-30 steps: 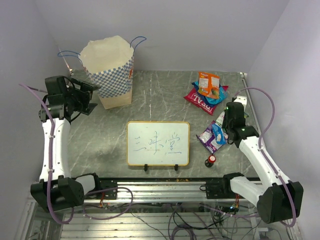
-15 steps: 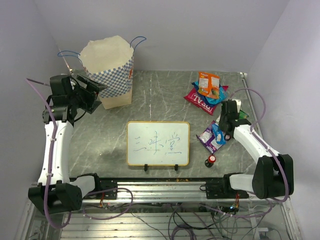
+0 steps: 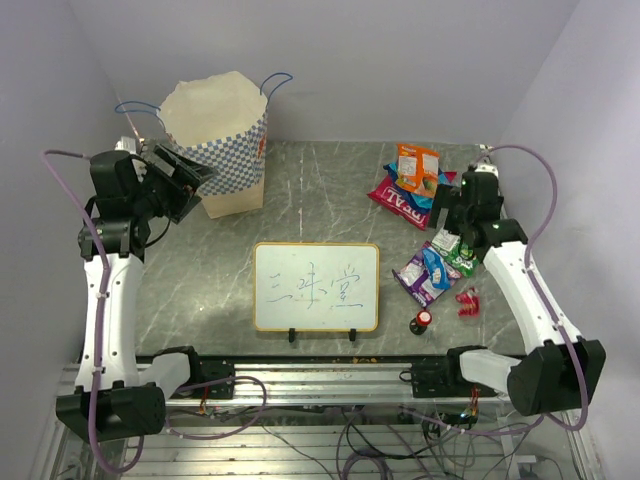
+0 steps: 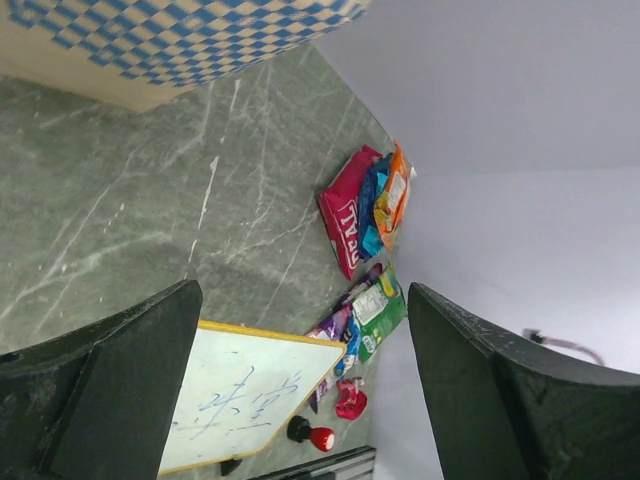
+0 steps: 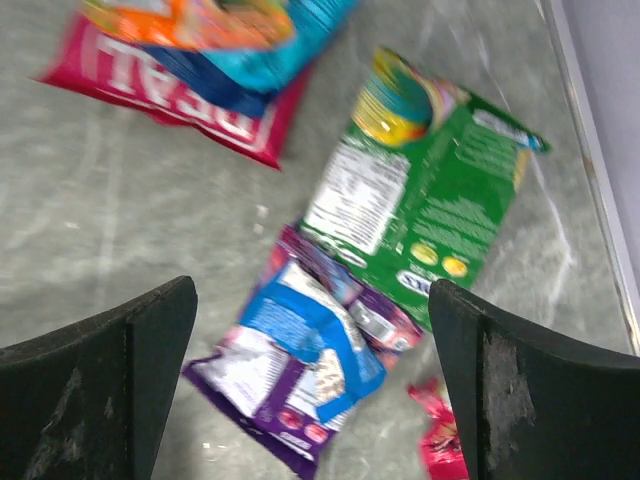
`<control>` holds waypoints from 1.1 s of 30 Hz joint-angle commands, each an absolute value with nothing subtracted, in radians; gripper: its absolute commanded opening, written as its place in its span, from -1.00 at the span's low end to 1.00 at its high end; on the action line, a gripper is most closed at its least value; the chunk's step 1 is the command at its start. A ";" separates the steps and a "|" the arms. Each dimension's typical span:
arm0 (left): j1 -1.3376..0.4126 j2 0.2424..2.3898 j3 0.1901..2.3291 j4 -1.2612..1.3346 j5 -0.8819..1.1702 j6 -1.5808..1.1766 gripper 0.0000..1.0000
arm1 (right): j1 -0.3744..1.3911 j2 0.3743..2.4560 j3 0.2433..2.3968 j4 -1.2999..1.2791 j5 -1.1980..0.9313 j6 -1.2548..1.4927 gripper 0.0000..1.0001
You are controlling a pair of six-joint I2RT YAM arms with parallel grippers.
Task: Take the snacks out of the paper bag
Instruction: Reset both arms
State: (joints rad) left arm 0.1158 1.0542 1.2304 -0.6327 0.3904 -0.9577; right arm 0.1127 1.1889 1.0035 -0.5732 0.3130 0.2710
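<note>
The paper bag (image 3: 216,130) stands upright at the back left, and its checkered band fills the top of the left wrist view (image 4: 180,35). My left gripper (image 3: 183,183) hovers open and empty beside the bag's lower left (image 4: 305,400). The snacks lie at the right: an orange packet (image 3: 417,164) and a blue one on a red packet (image 3: 398,203), a green packet (image 3: 457,250), a purple-blue packet (image 3: 424,273) and a tiny red wrapper (image 3: 467,301). My right gripper (image 3: 442,213) hangs open above the green packet (image 5: 430,190) and the purple-blue packet (image 5: 305,360), holding nothing (image 5: 310,390).
A framed whiteboard (image 3: 316,286) with blue writing stands propped at the table's middle front. A small red-capped black knob (image 3: 422,321) sits by its right corner. Walls close in on the left, back and right, and a metal rail runs along the near edge.
My right gripper has opened and risen a little. The green packet and the tiny red wrapper now lie on the table. The left gripper shifted slightly toward the bag.
</note>
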 commanded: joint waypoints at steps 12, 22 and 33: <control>-0.002 1.186 1.626 -0.509 0.605 -0.523 0.89 | 0.163 1.282 1.392 -0.692 -0.325 0.400 1.00; -0.167 1.203 1.879 -0.660 0.501 -0.337 0.89 | 0.163 1.150 1.683 -0.852 -0.200 0.291 1.00; -0.167 1.071 2.025 -0.817 0.258 -0.345 0.89 | 0.163 1.001 1.958 -0.977 -0.038 0.344 1.00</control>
State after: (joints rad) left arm -0.1589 1.1297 1.9987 -0.7612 0.3935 -0.3710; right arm 0.1612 1.0229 1.9190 -0.9051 -0.1196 0.3202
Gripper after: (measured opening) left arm 0.943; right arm 0.999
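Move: The tall paper bag stands some 19 cm ahead of my left hand and 3 cm to its right, its middle about 17 cm lower; the whiteboard is 10 cm back and 25 cm to the right. My empty right hand hangs 15 to 17 cm above the snacks: purple packet 7 cm back and 1 cm left, green one 1 cm ahead and 10 cm right, orange-topped pile 17 cm ahead and 2 cm left, red packet 15 cm back and 8 cm right. I lift both empty, open hands clear to reset. My right hand climbs about 35 cm off the snacks, first swinging some 12 cm left, then drawing back towards its base, fingers tipping up to level and turning counter-clockwise. My left rises some 24 cm away from the paper bag, veering right at first, then pulling back, its fingers tilting up and turning clockwise. ##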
